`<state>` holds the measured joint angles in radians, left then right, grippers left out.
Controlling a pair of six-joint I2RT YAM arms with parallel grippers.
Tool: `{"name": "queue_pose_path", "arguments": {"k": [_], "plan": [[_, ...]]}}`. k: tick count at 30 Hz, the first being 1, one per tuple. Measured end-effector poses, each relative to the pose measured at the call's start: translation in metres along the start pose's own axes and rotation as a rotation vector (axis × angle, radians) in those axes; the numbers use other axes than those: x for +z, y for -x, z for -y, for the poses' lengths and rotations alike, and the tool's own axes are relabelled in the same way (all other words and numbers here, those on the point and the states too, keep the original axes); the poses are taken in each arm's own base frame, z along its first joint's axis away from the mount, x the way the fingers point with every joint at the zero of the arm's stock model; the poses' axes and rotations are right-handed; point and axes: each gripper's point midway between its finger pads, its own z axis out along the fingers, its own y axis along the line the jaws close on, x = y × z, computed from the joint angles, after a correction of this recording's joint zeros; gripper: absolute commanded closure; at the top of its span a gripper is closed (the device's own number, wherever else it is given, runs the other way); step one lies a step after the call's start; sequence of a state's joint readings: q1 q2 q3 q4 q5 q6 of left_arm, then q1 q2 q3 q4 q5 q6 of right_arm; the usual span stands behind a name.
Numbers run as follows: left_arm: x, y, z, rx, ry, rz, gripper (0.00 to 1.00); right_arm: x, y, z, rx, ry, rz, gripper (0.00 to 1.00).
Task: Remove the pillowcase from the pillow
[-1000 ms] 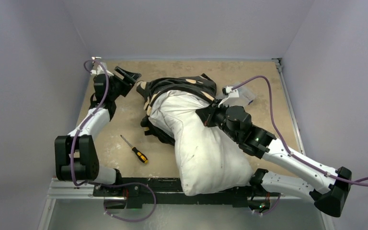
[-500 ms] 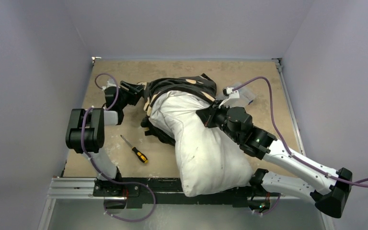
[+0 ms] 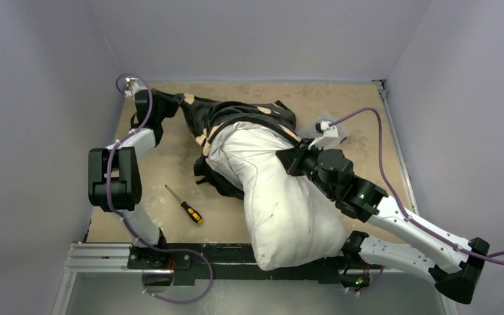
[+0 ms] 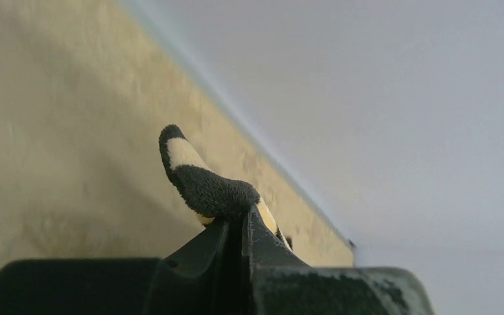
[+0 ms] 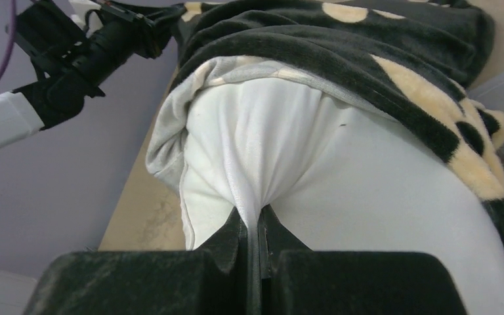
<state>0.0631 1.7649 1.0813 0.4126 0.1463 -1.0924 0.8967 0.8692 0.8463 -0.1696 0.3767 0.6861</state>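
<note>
The white pillow [image 3: 282, 197] lies lengthwise down the middle of the table, its near end over the front rail. The black pillowcase [image 3: 249, 115] with tan motifs is bunched round its far end, grey lining showing at the mouth [image 5: 170, 125]. My left gripper [image 3: 164, 104] is at the far left and shut on a stretched corner of the pillowcase [image 4: 203, 187]; the black and tan tip pokes out past the jaws. My right gripper [image 3: 295, 161] is shut on a pinch of the pillow [image 5: 262, 151] on its right side.
A screwdriver [image 3: 185, 206] with an orange and black handle lies on the table left of the pillow. A clear plastic container [image 3: 338, 134] sits behind my right wrist. Grey walls close in the table on the far, left and right sides.
My left gripper closed on the pillowcase's left corner and pulled it toward the far left corner, stretching the fabric out. The right arm shifted slightly right with the pillow.
</note>
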Motion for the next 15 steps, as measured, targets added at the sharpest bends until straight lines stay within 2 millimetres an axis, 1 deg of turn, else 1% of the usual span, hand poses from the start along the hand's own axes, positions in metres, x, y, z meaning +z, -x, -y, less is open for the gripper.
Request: {"name": "queue_pose_path", "arguments": {"k": [3, 5, 8, 10, 12, 14, 15], "plan": [[0.004, 0.051, 0.037, 0.099, 0.036, 0.126, 1.0, -0.011, 0.011, 0.003, 0.023, -0.01, 0.033, 1.0], [0.001, 0.081, 0.057, 0.153, 0.057, 0.198, 1.0, -0.018, 0.018, 0.004, 0.039, -0.01, 0.055, 1.0], [-0.007, 0.124, 0.07, 0.198, 0.108, 0.286, 1.0, -0.023, 0.024, 0.003, 0.066, -0.003, 0.077, 1.0], [-0.012, 0.147, 0.068, 0.207, 0.149, 0.325, 1.0, -0.024, 0.026, 0.002, 0.084, -0.001, 0.084, 1.0], [-0.013, 0.168, 0.058, 0.212, 0.205, 0.351, 1.0, -0.024, 0.026, 0.002, 0.098, -0.003, 0.085, 1.0], [-0.008, 0.179, 0.04, 0.217, 0.275, 0.35, 1.0, -0.025, 0.025, 0.003, 0.11, -0.007, 0.081, 1.0], [-0.005, 0.18, 0.032, 0.224, 0.303, 0.341, 1.0, -0.025, 0.025, 0.003, 0.115, -0.01, 0.079, 1.0]]}}
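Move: Some 27 cm to the right of the left hand and 10 cm nearer the base lies the bunched pillowcase, about 7 cm lower; its far-left corner is already pinched in those fingers. The screwdriver lies 34 cm back and 8 cm right of that hand. From the right hand, already gripping the white pillow, the bunch is about 18 cm ahead, 12 cm left and 17 cm below; the parts box is 22 cm ahead, 17 cm right. Hauling the pinched pillowcase corner away from the bunch, the left hand sweeps some 14 cm left while climbing about 12 cm, with a little forward reach, then eases down slightly at the end; its wrist swings counter-clockwise and rolls left side up, some 20 degrees each. The right hand keeps its grip on the white pillow, shifting a few centimetres right and up against the pull. ##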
